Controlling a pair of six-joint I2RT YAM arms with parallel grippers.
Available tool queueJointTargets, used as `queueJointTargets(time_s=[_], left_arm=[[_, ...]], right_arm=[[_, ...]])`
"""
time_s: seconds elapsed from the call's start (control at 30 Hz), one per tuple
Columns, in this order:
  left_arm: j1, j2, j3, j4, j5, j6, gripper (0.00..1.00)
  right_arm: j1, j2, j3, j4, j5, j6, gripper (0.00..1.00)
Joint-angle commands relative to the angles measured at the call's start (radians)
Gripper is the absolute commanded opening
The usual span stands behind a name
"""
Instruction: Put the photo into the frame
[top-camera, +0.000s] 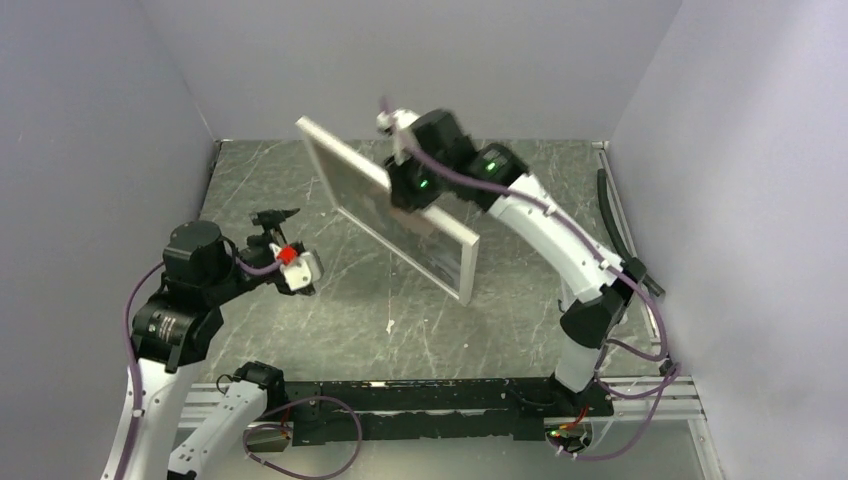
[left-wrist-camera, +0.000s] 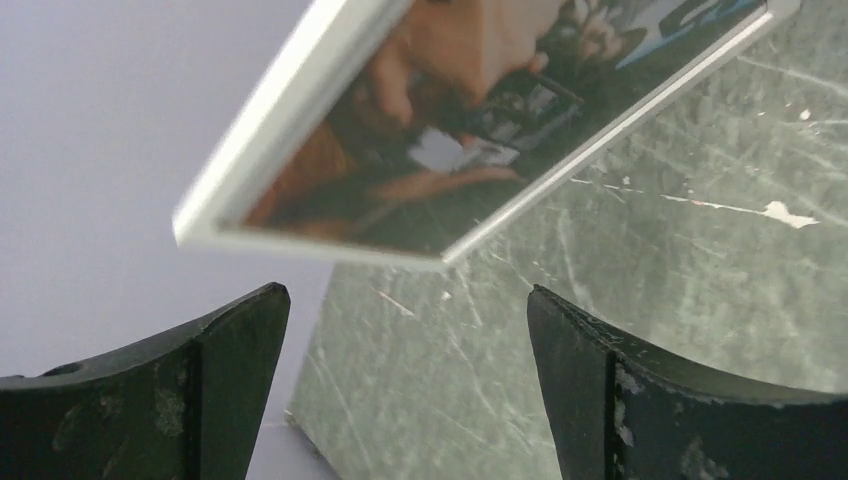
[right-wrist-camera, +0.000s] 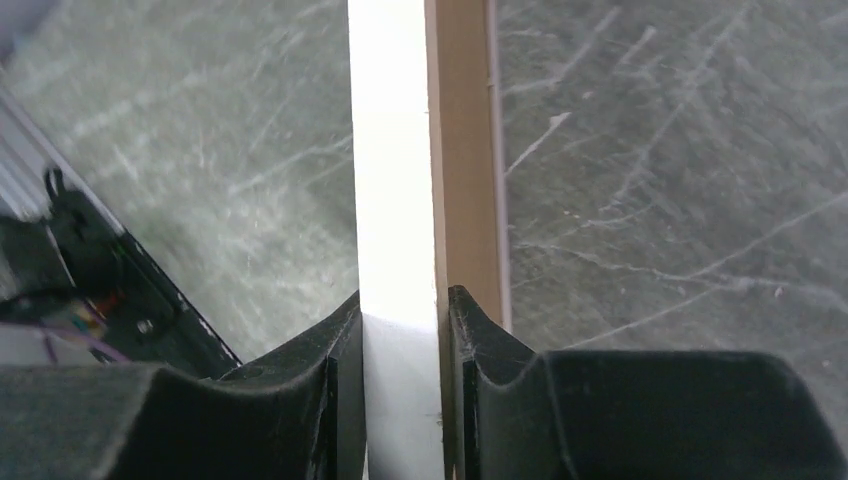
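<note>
The frame (top-camera: 345, 180) hangs tilted in the air over the middle of the table, one long edge raised toward the back left. My right gripper (top-camera: 405, 190) is shut on its upper edge. In the right wrist view, the black fingers (right-wrist-camera: 335, 370) clamp the frame's white edge (right-wrist-camera: 395, 200), which has a tan strip beside it. The photo (left-wrist-camera: 430, 130), glossy with orange-brown and dark tones, shows inside the frame (left-wrist-camera: 290, 120) in the left wrist view. My left gripper (top-camera: 292, 248) stands open to the left of the frame, apart from it. Nothing is between its fingers (left-wrist-camera: 240, 380).
The green marbled tabletop (top-camera: 330, 320) is shut in by grey walls at the left, back and right. A black rail (top-camera: 440, 395) runs along the near edge between the arm bases. A small white speck (top-camera: 390, 325) lies on the table.
</note>
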Motion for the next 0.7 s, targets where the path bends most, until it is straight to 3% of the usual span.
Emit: queueJointTargets(time_s=[0.0, 0.17, 0.33, 0.5, 0.67], left_arm=[[0.0, 0.101, 0.053, -0.038, -0.089, -0.231, 0.94], [0.045, 0.311, 0.138, -0.138, -0.086, -0.368, 0.94], [0.198, 0.498, 0.221, -0.164, 0.014, -0.487, 0.94], [0.319, 0.592, 0.203, -0.145, 0.064, -0.518, 0.94], [0.363, 0.628, 0.161, -0.103, 0.076, -0.547, 0.94]], right_arm=[[-0.24, 0.008, -0.001, 0.047, -0.261, 0.18, 0.19], [-0.442, 0.034, -0.113, 0.106, -0.372, 0.237, 0.19], [-0.579, -0.061, -0.409, 0.269, -0.474, 0.311, 0.19], [-0.652, -0.246, -0.802, 0.57, -0.538, 0.404, 0.2], [-0.685, -0.341, -1.113, 0.927, -0.565, 0.51, 0.22]])
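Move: My right hand already grips the upper long rail of the framed photo, which hangs steeply. The frame's middle is about 4 cm ahead, 4 cm left and 11 cm below this hand. The bare table middle it goes down to lies roughly 10 cm ahead, 3 cm right and 30 cm below. From my empty left hand, the frame's middle is some 12 cm ahead, 16 cm right and 14 cm lower. Keeping its pinch on the rail, my right hand swings the frame forward and right, then curves back while sinking towards the bare table, ending about 17 cm to the right and 14 cm lower, turning clockwise and tipping down some 30 degrees. My open left hand sinks about 12 cm, reaching forward and drifting left, away from the frame, as its fingers tip down some 50 degrees. ##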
